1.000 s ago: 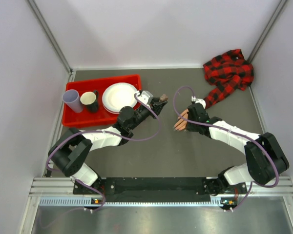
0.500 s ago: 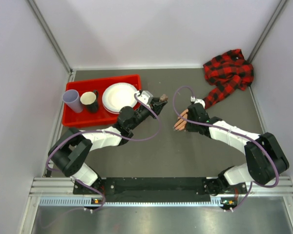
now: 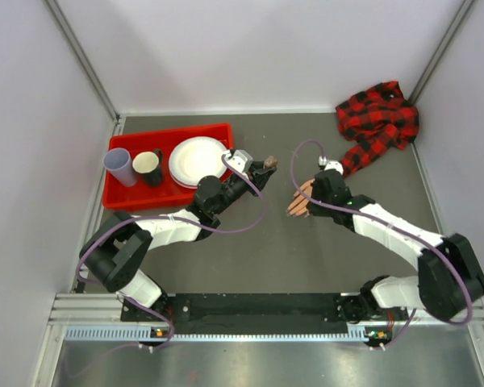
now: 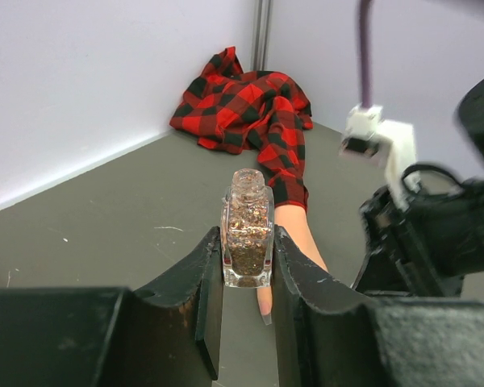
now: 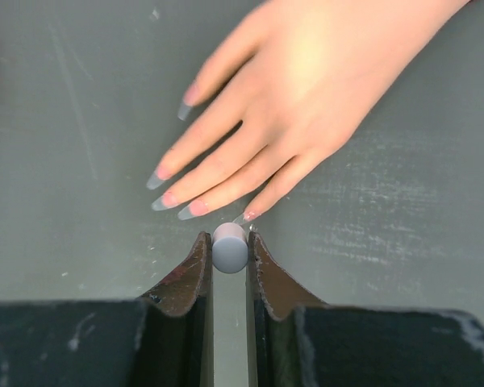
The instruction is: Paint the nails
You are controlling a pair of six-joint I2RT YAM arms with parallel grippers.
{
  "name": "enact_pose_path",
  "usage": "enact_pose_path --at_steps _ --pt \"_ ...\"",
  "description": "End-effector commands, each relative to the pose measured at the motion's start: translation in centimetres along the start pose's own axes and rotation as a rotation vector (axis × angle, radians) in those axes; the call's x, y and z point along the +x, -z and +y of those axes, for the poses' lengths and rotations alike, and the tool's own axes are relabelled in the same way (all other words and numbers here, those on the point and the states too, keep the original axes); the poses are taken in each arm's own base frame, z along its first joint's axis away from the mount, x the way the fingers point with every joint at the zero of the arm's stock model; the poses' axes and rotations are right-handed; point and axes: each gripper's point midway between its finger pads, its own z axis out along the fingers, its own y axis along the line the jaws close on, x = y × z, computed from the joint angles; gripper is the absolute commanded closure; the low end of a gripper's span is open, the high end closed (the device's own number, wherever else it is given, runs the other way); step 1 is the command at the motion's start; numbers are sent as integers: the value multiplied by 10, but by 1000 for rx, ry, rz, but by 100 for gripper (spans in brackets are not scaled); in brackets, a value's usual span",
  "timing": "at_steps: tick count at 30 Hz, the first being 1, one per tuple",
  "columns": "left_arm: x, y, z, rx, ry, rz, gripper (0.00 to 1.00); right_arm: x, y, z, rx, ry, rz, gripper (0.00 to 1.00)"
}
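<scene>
The peach mannequin hand (image 5: 306,89) lies flat on the grey table, its fingers pointing toward my right wrist camera. Its long grey-tipped nails (image 5: 165,203) show clearly. My right gripper (image 5: 229,242) is shut on the round grey brush cap (image 5: 230,247), which sits just below the little finger's nail (image 5: 244,218). My left gripper (image 4: 248,242) is shut on the clear glitter polish bottle (image 4: 248,230), held upright with its neck uncapped, to the left of the hand (image 3: 300,201). The red-and-black plaid sleeve (image 3: 379,121) runs off to the far right corner.
A red tray (image 3: 117,197) at the back left holds a white plate (image 3: 198,160), a lavender cup (image 3: 118,165) and a cream cup with a dark inside (image 3: 148,165). Pale walls close in the table on three sides.
My right arm's elbow and forearm have swung slightly to the right, with the wrist staying over the fingertips. The left arm and bottle have not moved.
</scene>
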Motion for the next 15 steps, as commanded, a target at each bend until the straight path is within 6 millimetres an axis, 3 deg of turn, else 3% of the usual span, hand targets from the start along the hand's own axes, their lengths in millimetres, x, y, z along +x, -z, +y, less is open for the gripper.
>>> enact_pose_path --at_steps 1,3,10,14,15 --pt "-30 -2 -5 26 10 -93 100 -33 41 1 -6 -10 -116 100" --pt "-37 -1 -7 32 12 -106 100 -48 63 1 -16 -16 -164 100" --pt "-60 10 -26 114 45 -90 100 -50 126 -2 -94 -16 -202 100" --pt "-63 28 -56 258 88 -26 100 -44 155 13 -211 44 -154 100" --pt "-60 36 -73 352 110 5 100 -43 163 18 -252 53 -146 100"
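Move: The right hand holds the brush cap, already just lifted; the polish bottle in the left fingers is about 12 cm left of it, 4 cm ahead and 16 cm higher. The little fingernail is some 3 cm ahead of the right hand and 6 cm below, level sideways. The ring fingernail is 3 cm to its left, the palm 6 cm beyond it and 2 cm right. From the left hand, the cap lies 12 cm right, 4 cm back and 16 cm below. Upward and speeding up, the right hand carries the brush cap some 12 cm clear of the mannequin's nails, drawing back about 5 cm and tipping its fingers up by roughly 10 degrees. The left hand starts a little later, rising and pulling back nearly 4 cm with the bottle and turning slightly clockwise. Both grips hold unchanged. ##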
